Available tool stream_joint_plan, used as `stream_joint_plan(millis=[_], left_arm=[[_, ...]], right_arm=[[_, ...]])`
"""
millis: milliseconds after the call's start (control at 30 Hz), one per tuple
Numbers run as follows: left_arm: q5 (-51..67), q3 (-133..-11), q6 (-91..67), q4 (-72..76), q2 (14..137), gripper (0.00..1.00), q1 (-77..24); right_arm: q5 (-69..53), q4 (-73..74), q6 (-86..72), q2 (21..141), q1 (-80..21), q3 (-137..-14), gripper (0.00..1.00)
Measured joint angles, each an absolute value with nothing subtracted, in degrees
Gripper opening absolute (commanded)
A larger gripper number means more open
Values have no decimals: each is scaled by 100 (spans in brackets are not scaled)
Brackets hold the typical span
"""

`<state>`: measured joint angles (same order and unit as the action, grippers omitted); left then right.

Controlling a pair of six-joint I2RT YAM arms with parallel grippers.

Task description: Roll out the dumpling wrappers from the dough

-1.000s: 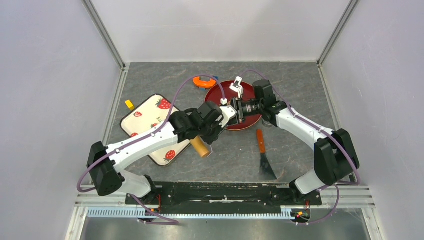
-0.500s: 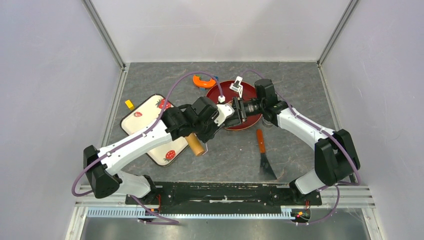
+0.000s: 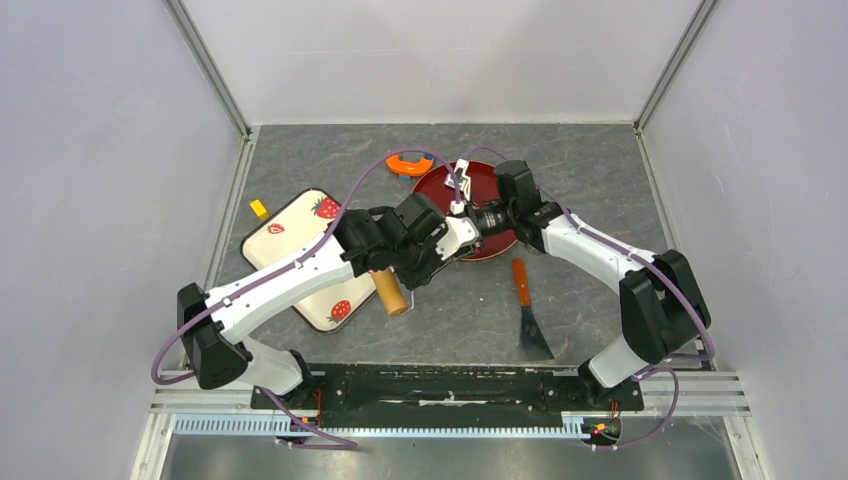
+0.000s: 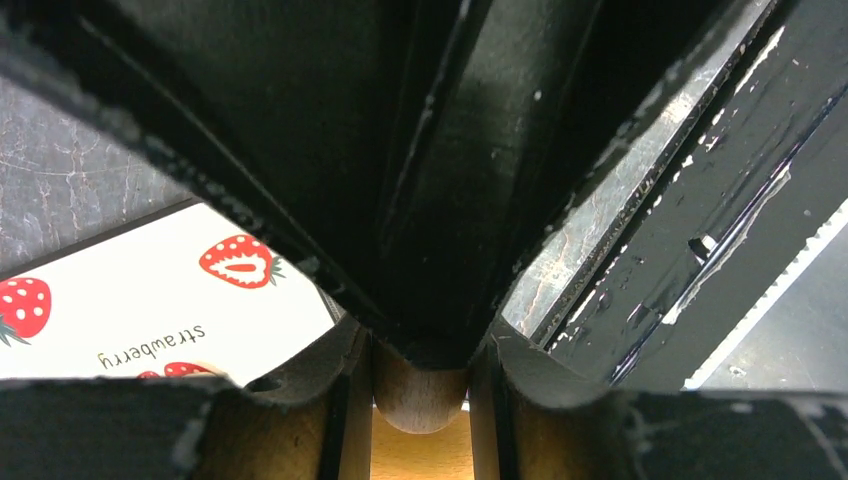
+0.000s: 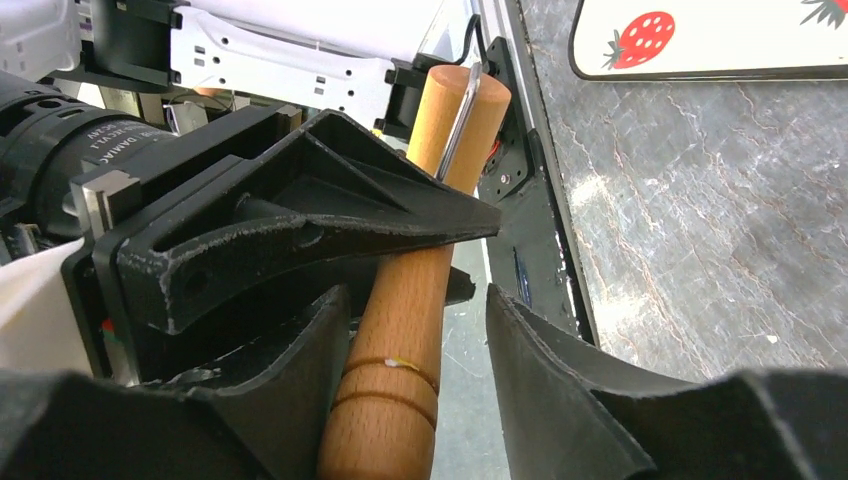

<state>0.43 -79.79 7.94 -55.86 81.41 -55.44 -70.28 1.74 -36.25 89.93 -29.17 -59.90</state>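
My left gripper [image 3: 426,260] is shut on the tan wooden roller [image 3: 393,292] and holds it above the table, just right of the strawberry-print tray [image 3: 290,240]. In the left wrist view its jaws [image 4: 420,400] clamp the roller's rounded end [image 4: 420,395]. My right gripper [image 3: 463,231] is open and straddles the roller's other end [image 5: 400,330]. Its left finger lies against the wood and the right finger stands apart. The left gripper's black finger [image 5: 300,230] crosses that view. No dough and no dumpling wrappers show in any view.
A dark red plate [image 3: 483,178] lies behind the grippers, partly hidden by the right wrist. An orange tool [image 3: 408,163] lies beyond it. A scraper with an orange handle [image 3: 525,300] lies to the front right. A small yellow block [image 3: 259,208] sits left of the tray.
My right gripper has opened wider, and still has the roller's end between its fingers. My left arm stayed almost still with the roller.
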Motion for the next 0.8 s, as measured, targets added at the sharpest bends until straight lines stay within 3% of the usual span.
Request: stream_joint_plan(millis=[433, 633, 800], left_arm=[[5, -7990, 941, -5782, 8195, 2, -5575], [-30, -8014, 954, -5905, 8193, 2, -5575], [-3, -8014, 956, -6031, 8189, 2, -5586]], right_arm=[[-7052, 113, -3715, 9076, -3118, -6001, 30], [-7015, -193, -3933, 9087, -3197, -5898, 28], [-7002, -423, -4073, 9087, -3280, -5806, 9]])
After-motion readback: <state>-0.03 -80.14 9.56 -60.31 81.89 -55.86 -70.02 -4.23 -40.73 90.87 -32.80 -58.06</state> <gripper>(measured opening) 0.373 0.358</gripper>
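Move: The free end of the rolling pin's handle already lies between the right hand's open fingers, practically at its hand point. The same spot is about 3 cm ahead, 5 cm right and 2 cm above the left hand, which holds the handle nearer the roller. From the right hand, about 20 cm down, the red plate lies some 18 cm ahead and 4 cm right, and the scraper 6 cm back and 18 cm right. The handle of the rolling pin, held in the air, gets its second grip: the right hand's fingers close on it from above and below while that hand eases about 2 cm back and left. The left hand keeps its pinch nearer the roller and drifts some 1.5 cm left and slightly back with the pin, tilting about 5 degrees. ##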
